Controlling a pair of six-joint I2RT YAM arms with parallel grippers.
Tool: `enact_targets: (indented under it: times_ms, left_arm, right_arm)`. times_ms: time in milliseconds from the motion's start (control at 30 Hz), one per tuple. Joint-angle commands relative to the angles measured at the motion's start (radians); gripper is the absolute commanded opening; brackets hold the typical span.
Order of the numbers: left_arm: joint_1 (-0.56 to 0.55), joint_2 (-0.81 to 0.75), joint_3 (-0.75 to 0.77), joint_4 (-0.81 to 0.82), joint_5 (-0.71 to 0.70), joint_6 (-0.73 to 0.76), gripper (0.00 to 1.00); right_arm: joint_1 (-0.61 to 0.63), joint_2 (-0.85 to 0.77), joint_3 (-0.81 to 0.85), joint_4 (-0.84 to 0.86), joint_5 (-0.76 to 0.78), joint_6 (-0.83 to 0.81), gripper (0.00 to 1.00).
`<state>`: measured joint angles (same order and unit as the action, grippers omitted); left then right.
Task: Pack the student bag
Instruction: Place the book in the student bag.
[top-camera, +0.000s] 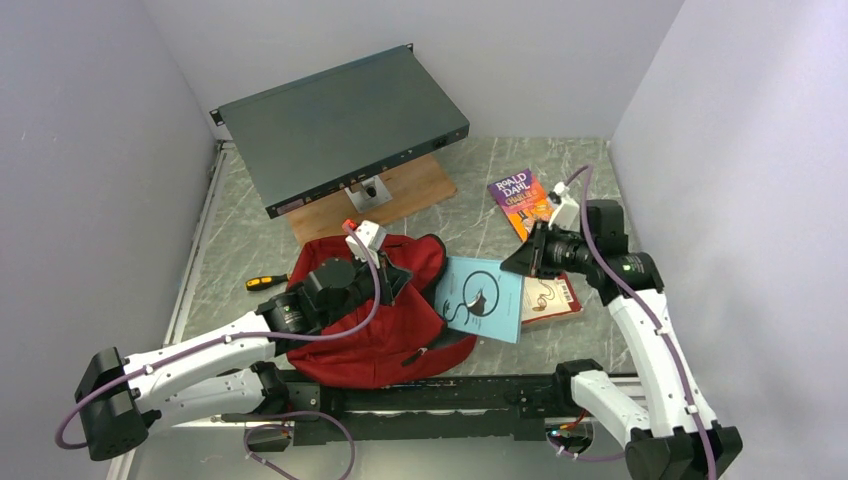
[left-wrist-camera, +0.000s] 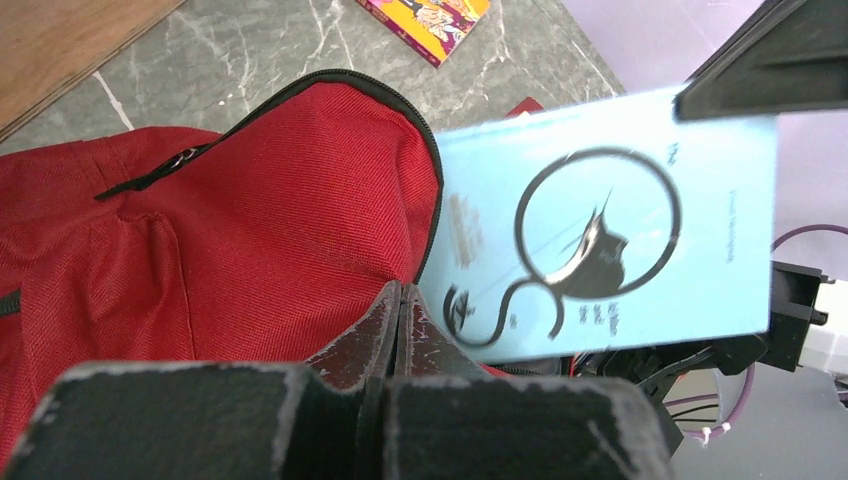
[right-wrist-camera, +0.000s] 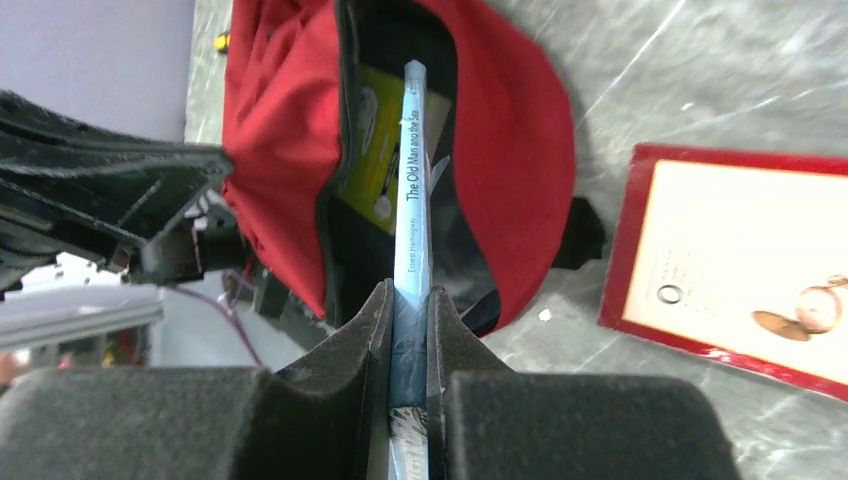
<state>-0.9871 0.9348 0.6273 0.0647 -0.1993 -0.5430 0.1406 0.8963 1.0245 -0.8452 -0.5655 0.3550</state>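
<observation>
The student bag (top-camera: 372, 340) (left-wrist-camera: 250, 220) (right-wrist-camera: 515, 130) lies dark red on the table, its black-zippered mouth facing right and gaping. My left gripper (top-camera: 398, 276) (left-wrist-camera: 402, 290) is shut, pinching the zipper rim of the mouth and holding it up. My right gripper (top-camera: 518, 263) (right-wrist-camera: 408, 292) is shut on a thin light-blue book (top-camera: 482, 298) (left-wrist-camera: 620, 220) (right-wrist-camera: 412, 180), held steeply tilted. The book's far end reaches the bag's mouth. A yellow-green book (right-wrist-camera: 375, 150) sits inside against the dark lining.
A red-bordered book (top-camera: 552, 300) (right-wrist-camera: 740, 270) lies right of the bag, partly under the blue book. A purple Roald Dahl book (top-camera: 520, 200) (left-wrist-camera: 425, 20) lies further back. A dark-grey rack unit (top-camera: 340, 125) rests on a wooden board (top-camera: 405, 195). A screwdriver (top-camera: 265, 283) lies left of the bag.
</observation>
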Motion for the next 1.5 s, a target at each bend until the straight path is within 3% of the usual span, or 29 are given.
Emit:
enact_targets:
  times_ms: [0, 167, 500, 933, 1233, 1267, 1333, 1467]
  left_arm:
    - [0.001, -0.020, 0.009, 0.126, 0.040, 0.033, 0.00]
    - [0.001, -0.006, 0.022, 0.146, 0.076, 0.037, 0.00]
    - [-0.005, -0.012, 0.019, 0.222, 0.099, -0.002, 0.00]
    - [-0.010, -0.009, 0.011, 0.190, 0.080, -0.058, 0.00]
    - [-0.013, 0.014, 0.029, 0.121, 0.071, -0.129, 0.00]
    - [-0.013, 0.011, 0.020, 0.126, 0.070, -0.140, 0.00]
    - [-0.013, 0.007, 0.005, 0.125, 0.061, -0.161, 0.00]
    - [-0.013, -0.013, -0.014, 0.099, 0.020, -0.176, 0.00]
  right_arm:
    - [0.004, -0.009, -0.101, 0.244, -0.278, 0.123, 0.00]
    - [0.039, 0.038, -0.273, 0.673, -0.408, 0.412, 0.00]
    - [0.267, 0.357, -0.408, 1.355, -0.315, 0.708, 0.00]
    - [0.420, 0.771, -0.372, 1.792, -0.171, 0.769, 0.00]
    - [0.514, 0.910, -0.271, 1.704, -0.037, 0.649, 0.00]
    - [0.513, 0.911, -0.266, 1.672, -0.031, 0.635, 0.06]
    - [0.512, 0.905, -0.246, 1.568, -0.023, 0.579, 0.30]
    - [0.510, 0.864, -0.242, 1.408, 0.007, 0.492, 0.44]
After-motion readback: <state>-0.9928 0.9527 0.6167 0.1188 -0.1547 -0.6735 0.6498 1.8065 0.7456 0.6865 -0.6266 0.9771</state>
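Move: Down and to the right hand's left, about 10 cm left, almost level fore-and-aft and some 12 cm below, gapes the student bag's mouth; the right hand already grips the blue book over it. The red-edged book lies about 11 cm right, 4 cm farther out and 21 cm below; the left gripper, pinching the flap, is roughly 17 cm left, level, and equally high. From the left hand, the mouth is some 8 cm right, level, about 9 cm lower. Sweeping left about 22 cm while sinking some 15 cm, the right hand carries the blue book through the mouth and in under the raised flap, easing slightly forward as its wrist rolls left side up by about 30 degrees and its fingers swing to point more leftward. At the end, the fingers part around the book; the left gripper keeps its pinch on the flap, nearly still. ##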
